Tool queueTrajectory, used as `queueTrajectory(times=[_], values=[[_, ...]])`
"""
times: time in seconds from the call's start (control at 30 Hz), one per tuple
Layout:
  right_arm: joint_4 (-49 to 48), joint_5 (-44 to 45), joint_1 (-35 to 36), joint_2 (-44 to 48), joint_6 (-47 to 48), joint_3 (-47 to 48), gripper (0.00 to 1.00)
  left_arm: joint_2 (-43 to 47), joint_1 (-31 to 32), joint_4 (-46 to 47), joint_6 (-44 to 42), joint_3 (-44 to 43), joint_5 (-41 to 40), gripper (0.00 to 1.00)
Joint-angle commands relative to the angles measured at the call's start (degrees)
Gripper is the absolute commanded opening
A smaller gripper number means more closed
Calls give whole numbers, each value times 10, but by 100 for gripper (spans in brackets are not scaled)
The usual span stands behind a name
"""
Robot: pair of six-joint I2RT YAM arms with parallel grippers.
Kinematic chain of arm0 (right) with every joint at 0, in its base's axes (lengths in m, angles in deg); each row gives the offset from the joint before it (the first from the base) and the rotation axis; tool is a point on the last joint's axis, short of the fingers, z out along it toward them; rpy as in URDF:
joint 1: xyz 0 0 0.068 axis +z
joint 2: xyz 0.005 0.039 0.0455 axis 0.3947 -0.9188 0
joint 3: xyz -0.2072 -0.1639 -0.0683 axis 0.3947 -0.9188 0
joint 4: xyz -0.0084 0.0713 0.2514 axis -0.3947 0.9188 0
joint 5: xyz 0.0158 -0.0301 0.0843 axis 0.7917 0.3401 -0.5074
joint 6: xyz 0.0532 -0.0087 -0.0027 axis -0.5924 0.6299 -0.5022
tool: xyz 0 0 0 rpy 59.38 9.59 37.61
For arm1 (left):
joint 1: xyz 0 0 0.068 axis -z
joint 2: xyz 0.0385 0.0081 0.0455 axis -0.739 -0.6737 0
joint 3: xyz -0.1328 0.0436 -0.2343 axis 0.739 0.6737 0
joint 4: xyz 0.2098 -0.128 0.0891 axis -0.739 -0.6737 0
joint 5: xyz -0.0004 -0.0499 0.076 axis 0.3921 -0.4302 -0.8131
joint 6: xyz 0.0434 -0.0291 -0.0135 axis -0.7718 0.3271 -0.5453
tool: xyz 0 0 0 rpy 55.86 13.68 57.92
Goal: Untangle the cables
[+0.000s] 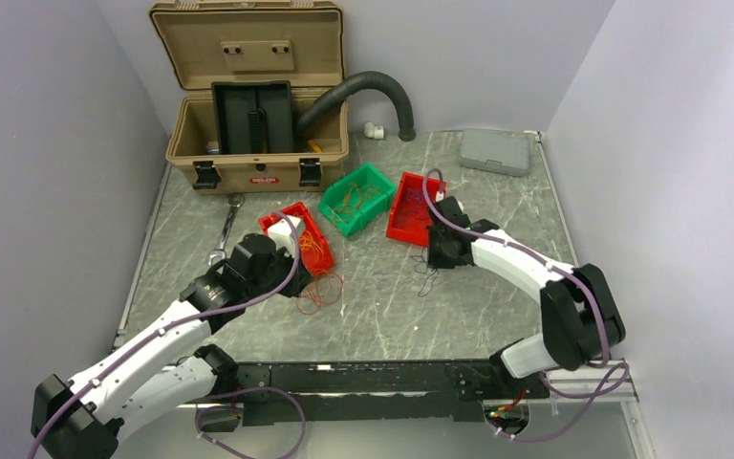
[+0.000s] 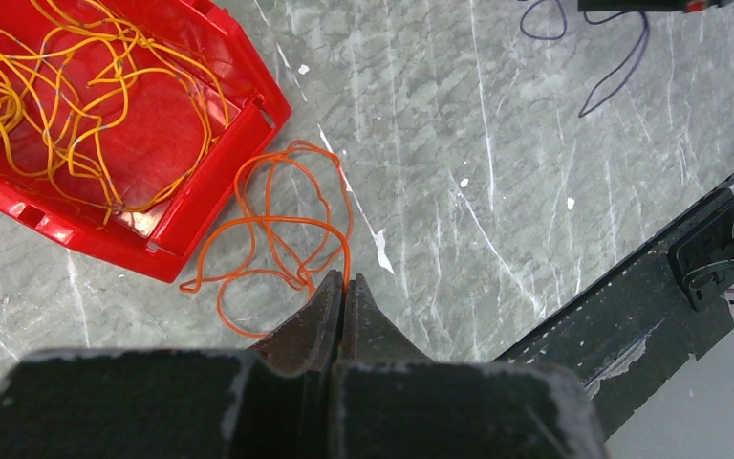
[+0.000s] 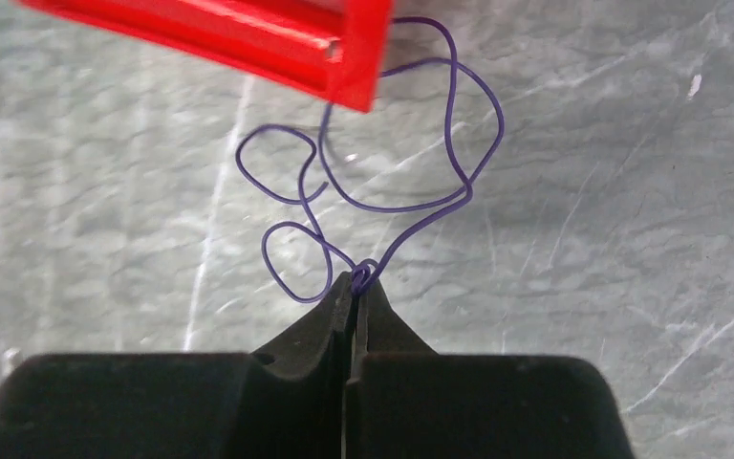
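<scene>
A thin orange cable lies in loose loops on the marble table beside a red bin that holds several yellow-orange cables. My left gripper is shut, pinching one strand of the orange cable at its tips. A dark purple cable curls on the table just below the corner of another red bin, and my right gripper is shut on a small kink of it. From above, the left gripper sits by the orange loops and the right gripper by the purple strand.
A green bin with cables stands between the two red bins. An open tan toolbox and a black hose are at the back. A wrench lies at the left, a grey case at the back right.
</scene>
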Motion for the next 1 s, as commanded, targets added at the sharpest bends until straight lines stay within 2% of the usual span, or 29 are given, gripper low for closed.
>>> queueTrajectory(times=[0.0, 0.3, 0.67, 0.83, 0.97], values=[[57, -52, 11, 52, 18, 54, 0, 1, -1, 18, -7, -10, 7, 0], [91, -121, 25, 97, 21, 172, 0, -6, -1, 17, -10, -18, 5, 0], [107, -135, 26, 33, 16, 367, 0, 9, -1, -2, -7, -23, -1, 0], [110, -155, 26, 31, -1, 405, 0, 15, -1, -10, -5, -22, 1, 0], [123, -135, 27, 42, 0, 428, 0, 18, -1, -9, -2, -19, 4, 0]])
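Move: My right hand already holds the purple cable, just above the table. The right red bin of purple cables is centred about 9 cm ahead and 4 cm to its left, a touch lower. The green bin is some 11 cm ahead and 15 cm left, and the red bin of yellow cables about 3 cm ahead and 26 cm left. From my left hand, the right red bin is roughly 15 cm ahead, 19 cm to the right and 12 cm below. I keep the purple cable pinched in my shut right fingers and lift it steeply, about 25 cm, while swinging some 10 cm left and then a little forward, from the table in front of the right red bin to high above its side by the green bin. My wrist tilts roughly 30 degrees on the way, so the fingers swing up towards forward and left; the climb slows at the end. ##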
